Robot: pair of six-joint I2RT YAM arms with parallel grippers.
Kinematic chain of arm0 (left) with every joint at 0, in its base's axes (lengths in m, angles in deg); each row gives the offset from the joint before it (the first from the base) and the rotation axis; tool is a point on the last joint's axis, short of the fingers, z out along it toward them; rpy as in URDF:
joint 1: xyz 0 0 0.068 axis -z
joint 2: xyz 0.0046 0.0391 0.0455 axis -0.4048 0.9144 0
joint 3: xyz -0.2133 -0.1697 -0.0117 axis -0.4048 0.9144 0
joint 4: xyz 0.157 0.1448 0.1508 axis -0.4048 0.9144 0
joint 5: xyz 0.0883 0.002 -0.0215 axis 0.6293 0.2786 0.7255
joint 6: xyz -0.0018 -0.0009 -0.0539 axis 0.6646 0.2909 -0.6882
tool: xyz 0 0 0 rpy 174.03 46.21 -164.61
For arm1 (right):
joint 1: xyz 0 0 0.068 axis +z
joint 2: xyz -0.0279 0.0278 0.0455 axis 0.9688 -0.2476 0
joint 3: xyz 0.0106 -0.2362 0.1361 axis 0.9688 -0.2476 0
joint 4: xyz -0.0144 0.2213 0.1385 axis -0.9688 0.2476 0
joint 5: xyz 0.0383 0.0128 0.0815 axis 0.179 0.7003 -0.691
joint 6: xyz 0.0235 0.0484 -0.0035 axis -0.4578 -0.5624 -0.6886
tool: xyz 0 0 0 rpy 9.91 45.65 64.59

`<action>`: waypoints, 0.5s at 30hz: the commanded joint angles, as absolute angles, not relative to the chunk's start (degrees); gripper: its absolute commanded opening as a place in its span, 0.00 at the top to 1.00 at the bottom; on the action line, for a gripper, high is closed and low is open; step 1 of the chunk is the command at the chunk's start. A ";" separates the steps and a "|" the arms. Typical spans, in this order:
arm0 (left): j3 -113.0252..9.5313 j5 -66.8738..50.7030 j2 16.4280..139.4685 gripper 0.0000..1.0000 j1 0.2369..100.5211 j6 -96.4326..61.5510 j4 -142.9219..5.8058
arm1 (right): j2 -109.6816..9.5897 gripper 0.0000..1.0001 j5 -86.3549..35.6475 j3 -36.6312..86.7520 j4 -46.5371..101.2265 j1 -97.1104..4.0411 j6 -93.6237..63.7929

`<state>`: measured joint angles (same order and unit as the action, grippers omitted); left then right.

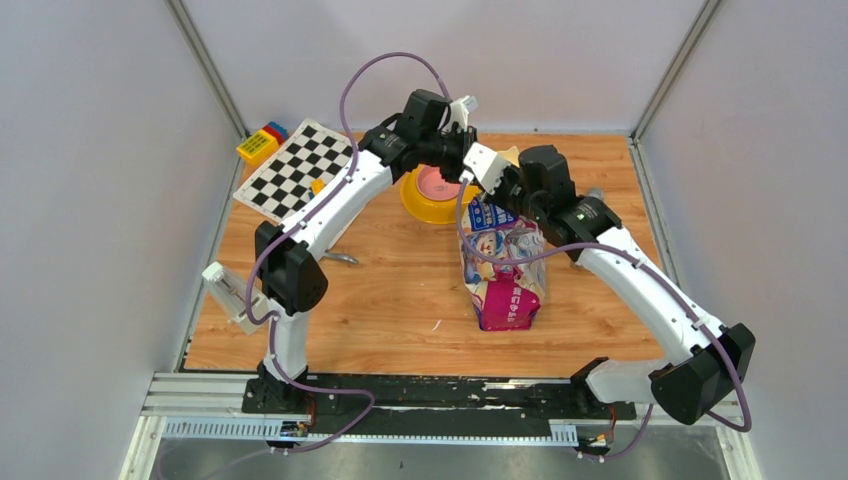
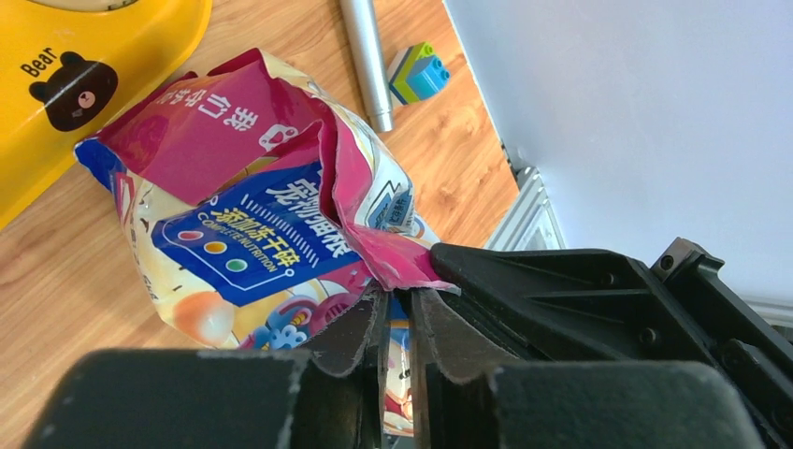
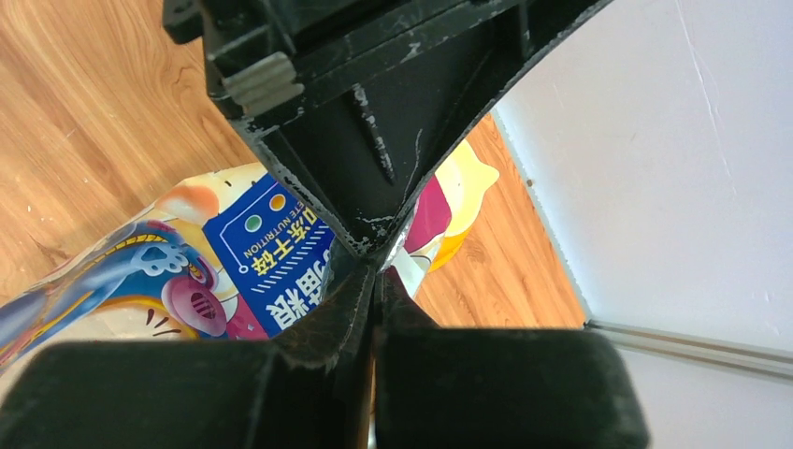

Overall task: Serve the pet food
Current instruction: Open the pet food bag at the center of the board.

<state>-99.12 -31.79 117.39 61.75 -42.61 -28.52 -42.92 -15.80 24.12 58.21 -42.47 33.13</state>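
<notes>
The pet food itself is hidden; no kibble shows. Its glossy blue-and-pink bag [image 1: 505,275] stands mid-table, crumpled at the top [image 2: 252,206]. Both grippers meet at the bag's upper edge. My left gripper [image 2: 400,297] has its jaws a narrow slit apart, and the pink torn flap lies across the fingertips. My right gripper [image 3: 377,271] is pressed shut on the bag's top edge [image 3: 271,253], right beside the left one. The yellow double-bowl feeder [image 1: 430,200] sits just behind and left of the bag [image 2: 93,75].
A checkerboard [image 1: 297,170] and toy bricks [image 1: 262,142] lie at the back left. A silver rod [image 2: 367,61] and a small brick [image 2: 418,73] lie by the right wall. A grey metal piece [image 1: 341,258] rests near the left arm.
</notes>
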 commanded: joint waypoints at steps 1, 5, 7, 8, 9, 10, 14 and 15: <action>-102.18 -31.94 117.23 0.78 62.76 -42.22 -29.94 | -43.22 1.00 -20.74 26.71 58.73 -41.91 28.82; -103.23 -30.13 118.13 0.70 63.09 -41.37 -28.83 | -43.24 1.00 -20.64 26.98 59.15 -41.91 29.07; -103.93 -28.85 118.60 0.65 63.28 -40.97 -28.18 | -43.16 1.00 -20.61 27.02 59.27 -41.91 29.45; -104.16 -28.15 119.01 0.62 63.37 -40.86 -28.02 | -43.07 1.00 -20.61 27.03 59.42 -41.91 29.57; -104.70 -27.87 119.31 0.61 63.44 -40.63 -27.82 | -42.98 1.00 -20.69 27.11 59.52 -41.83 29.67; -105.02 -27.01 119.80 0.60 63.61 -40.47 -27.63 | -42.89 1.00 -20.77 27.09 59.61 -41.86 29.76; -106.83 -25.12 121.23 0.58 63.99 -39.61 -26.96 | -42.55 1.00 -21.14 26.99 59.80 -41.85 29.96; -107.37 -24.56 121.43 0.58 64.14 -39.52 -26.80 | -42.49 1.00 -21.27 27.03 59.80 -41.83 30.00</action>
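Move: The pet food bag's pink top edge lies right at the left fingertips, about 2 cm to the left hand's right, 1 cm lower and level fore-and-aft; the same edge is already in the right hand's closed fingers. From the left hand, the bag's body centres some 7 cm back, 3 cm right and 15 cm below, the yellow bowl stand about 15 cm ahead and 5 cm left, and the silver tube about 5 cm ahead and 20 cm right, both roughly 26 cm below. The left hand, fingers pointing right and down across the bag top, goes on opening from a narrow gap to nearly half wide while easing about 1 cm forward and then sinking some half a centimetre, its fingertips dipping and swinging forward by around 5 degrees. The right hand stays practically in place with its fingers shut, keeping its pinch on the bag's top edge beside the left hand's rear finger, so that the left fingers spread over the bag while the edge is held for them. ##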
